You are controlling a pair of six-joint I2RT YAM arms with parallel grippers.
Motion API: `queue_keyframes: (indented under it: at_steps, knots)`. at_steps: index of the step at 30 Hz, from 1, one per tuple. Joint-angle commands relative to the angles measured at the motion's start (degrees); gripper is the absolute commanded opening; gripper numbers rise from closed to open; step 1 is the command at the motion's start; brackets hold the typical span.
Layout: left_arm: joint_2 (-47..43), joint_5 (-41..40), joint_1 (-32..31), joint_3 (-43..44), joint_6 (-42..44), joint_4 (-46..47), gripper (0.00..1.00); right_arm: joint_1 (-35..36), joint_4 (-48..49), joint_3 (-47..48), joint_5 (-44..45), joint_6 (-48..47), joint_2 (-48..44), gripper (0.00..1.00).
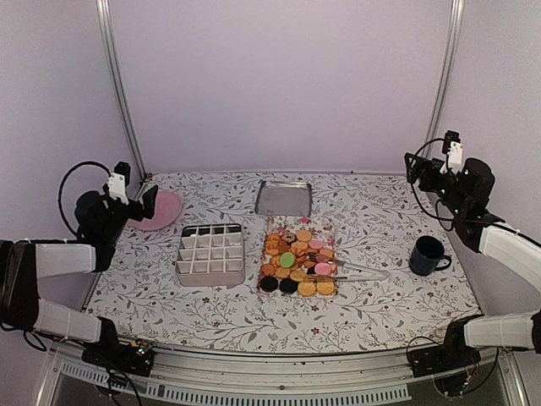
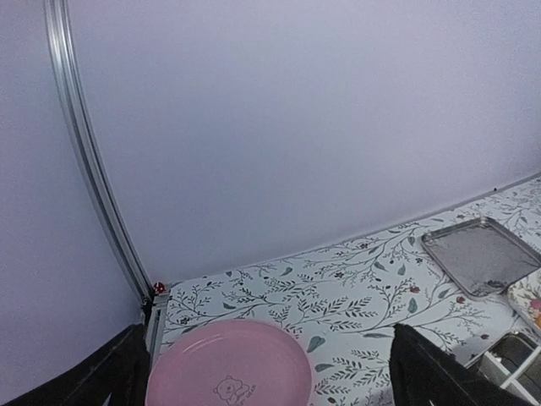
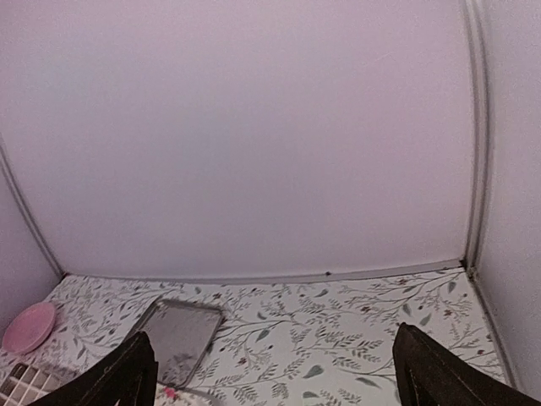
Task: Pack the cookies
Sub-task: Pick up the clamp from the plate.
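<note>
The cookies (image 1: 297, 262), mostly golden-orange with a few black, pink and one green, lie piled in a clear flat tray at the table's middle. To their left stands an empty white box (image 1: 211, 252) divided into square cells. My left gripper (image 1: 139, 205) hangs open at the far left, raised over a pink plate (image 1: 159, 210); in the left wrist view its open gripper (image 2: 266, 338) holds nothing. My right gripper (image 1: 423, 173) is open and held high at the far right, well away from the cookies. The right wrist view shows this gripper (image 3: 270, 334) empty too.
A metal tray (image 1: 283, 198) lies behind the cookies. Metal tongs (image 1: 355, 269) rest at the right edge of the cookie tray. A dark blue mug (image 1: 427, 255) stands right of them. White walls close in the back and sides.
</note>
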Motion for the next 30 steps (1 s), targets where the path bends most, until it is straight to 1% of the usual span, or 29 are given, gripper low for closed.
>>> queue_keyframes:
  at_steps: [1,3,5,7,9,11,12,14,18,20,22,23,24,25,30]
  knots:
    - [-2.09,0.88,-1.1,8.08,4.16,-28.88,0.99,11.93,-16.58,6.94,-9.55,-7.31,4.82,0.99]
    - [-1.91,0.36,-1.74,13.2,6.2,-38.45,0.99,16.82,-21.87,9.64,-11.19,-11.95,8.17,1.0]
    - [-0.95,0.15,-1.87,17.15,7.47,-46.79,0.99,20.52,-26.67,11.75,-14.12,-15.05,11.04,0.97]
    - [0.23,0.13,-2.08,20.77,8.55,-53.75,0.99,23.79,-30.54,13.03,-14.99,-16.55,13.34,0.95]
    - [1.2,0.32,-2.07,24.05,8.43,-60.02,0.99,27.16,-32.87,13.08,-14.18,-17.94,14.79,0.95]
    - [1.79,1.16,-2.12,26.35,8.14,-65.06,1.0,28.79,-34.09,12.23,-13.93,-18.75,15.82,0.95]
    - [1.88,1.78,-2.22,27.13,8.16,-67.42,0.99,29.1,-34.72,11.91,-14.14,-19.05,16.35,0.93]
    - [1.87,3.45,-2.22,28.11,8.94,-70.07,0.99,29.32,-36.65,11.68,-14.51,-19.19,17.82,0.9]
    - [0.89,7.14,-2.32,29.16,11.58,-72.68,0.99,29.42,-39.55,11.56,-14.13,-20.19,21.25,0.77]
    - [0.42,8.64,-2.54,29.29,12.62,-73.1,0.99,29.42,-41.02,11.53,-13.52,-20.74,22.88,0.74]
    - [0.49,9.12,-3.17,29.43,13.73,-73.56,0.99,29.42,-42.34,11.67,-12.47,-21.54,24.67,0.69]
    - [0.72,9.11,-3.79,29.54,14.44,-74.22,0.99,29.42,-43.26,11.85,-11.38,-21.94,25.51,0.64]
    - [1.08,8.91,-4.2,29.76,15.12,-74.62,0.99,29.42,-43.67,12.26,-10.69,-22.27,26.43,0.61]
    - [1.57,8.59,-4.82,30.01,15.63,-75.15,0.99,29.42,-44.36,12.55,-10.24,-22.73,27.16,0.56]
    - [4.06,7.25,-8.4,30.86,17.17,-76.8,0.99,29.44,-44.74,13.34,-8.96,-22.76,28.87,0.54]
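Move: The clamp lies on the right edge of the cookie plate; its middle is about 17 cm to the right hand's left, 10 cm nearer the base and some 30 cm below it. The middle of the cookie plate is about 31 cm to that hand's left and 7 cm back, while the mug stands 9 cm back and 3 cm to its right. From the left hand, the clamp lies roughly 53 cm to the right, 7 cm back and 22 cm below. The right hand first swings some 20 cm to its left and then sinks, about 25 cm in all, drawing back some 10 cm towards the clamp's handle, while it turns counter-clockwise, tips its fingers steeply down and closes them from wide open to about half, ending over the handle with no touch to be seen. The empty left hand, fingers still wide open, edges forward briefly, then sinks and draws back and to its right between the pink plate and the compartment box, tipping down some 40 degrees to face the table. ##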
